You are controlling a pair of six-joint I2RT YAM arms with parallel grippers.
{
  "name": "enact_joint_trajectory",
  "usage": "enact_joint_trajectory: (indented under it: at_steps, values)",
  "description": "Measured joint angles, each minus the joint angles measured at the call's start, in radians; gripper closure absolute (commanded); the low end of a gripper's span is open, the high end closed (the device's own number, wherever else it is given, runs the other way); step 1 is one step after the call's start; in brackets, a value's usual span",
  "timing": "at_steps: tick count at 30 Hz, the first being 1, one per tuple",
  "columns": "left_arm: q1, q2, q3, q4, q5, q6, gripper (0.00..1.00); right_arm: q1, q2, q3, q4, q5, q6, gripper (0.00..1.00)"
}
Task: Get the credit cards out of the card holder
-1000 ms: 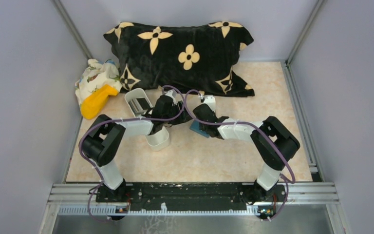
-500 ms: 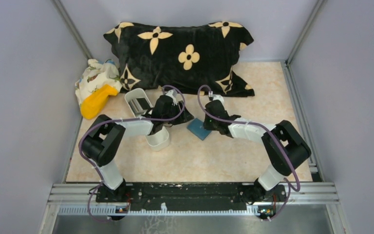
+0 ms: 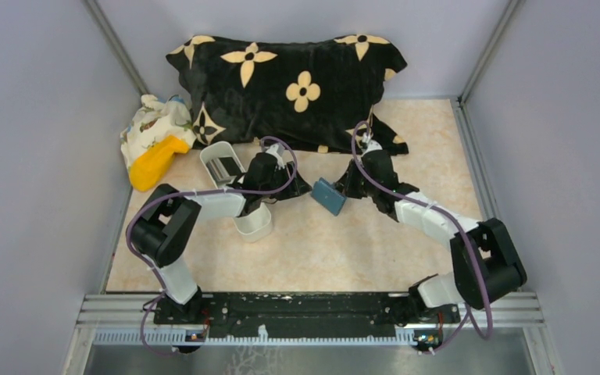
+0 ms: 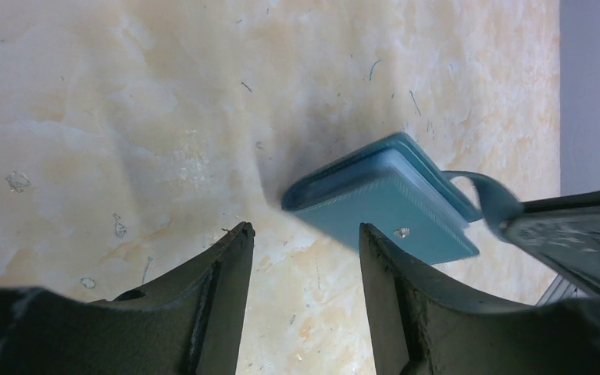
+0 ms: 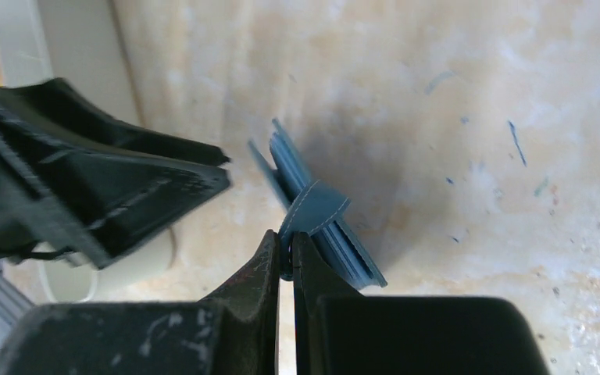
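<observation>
The blue-teal card holder [image 3: 329, 196] hangs tilted just above the tabletop between my two grippers. My right gripper [image 5: 286, 248] is shut on its small closing tab [image 5: 314, 209] and holds the holder [image 5: 324, 209] up, folded. My left gripper [image 4: 305, 234] is open and empty just left of the holder [image 4: 387, 201], with its right finger close beside the holder's face. In the top view the left gripper [image 3: 297, 187] and the right gripper [image 3: 348, 187] flank the holder. The credit cards are hidden; only thin edges show inside the fold.
A long white oblong tray [image 3: 234, 187] lies under my left arm. A black pillow with cream flowers [image 3: 293, 90] lies along the back. A patterned cloth [image 3: 152, 121] and a yellow object [image 3: 155, 162] sit at the back left.
My right arm has swung right and back, pulling the card holder by its tab from flat to tilted above the tabletop. My left gripper has stayed in place.
</observation>
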Motion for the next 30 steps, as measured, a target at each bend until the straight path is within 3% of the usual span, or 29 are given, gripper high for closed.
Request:
enact_joint_trajectory:
  at_steps: [18,30]
  values:
    - [0.001,-0.045,-0.007,0.000,0.000,0.007,0.42,0.031,-0.124,0.092,-0.063,-0.050,-0.057,1.00]
    - [0.002,-0.055,-0.011,0.000,0.000,0.016,0.42,0.070,-0.145,0.164,-0.156,-0.067,0.070,1.00]
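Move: The blue card holder hangs by its strap, which the right fingers already pinch; its middle is some 3 cm left of the right hand, 2 cm back and 3 cm below. The open, empty left gripper is about 8 cm to the right hand's left, level in reach and roughly level in height. From the left hand the holder is around 6 cm right, 2 cm back and 2 cm lower. The white tray's middle is about 16 cm left of the left hand, 1 cm back and 5 cm lower. Still pinching the strap, the right hand hauls the card holder upward, a quick 7 cm or so, then almost halts, then climbs again to about 10 cm in all while easing some 3 cm to its left and tilting by about 10 degrees. The left hand rises a mere 2 cm, jaws staying open and empty. ##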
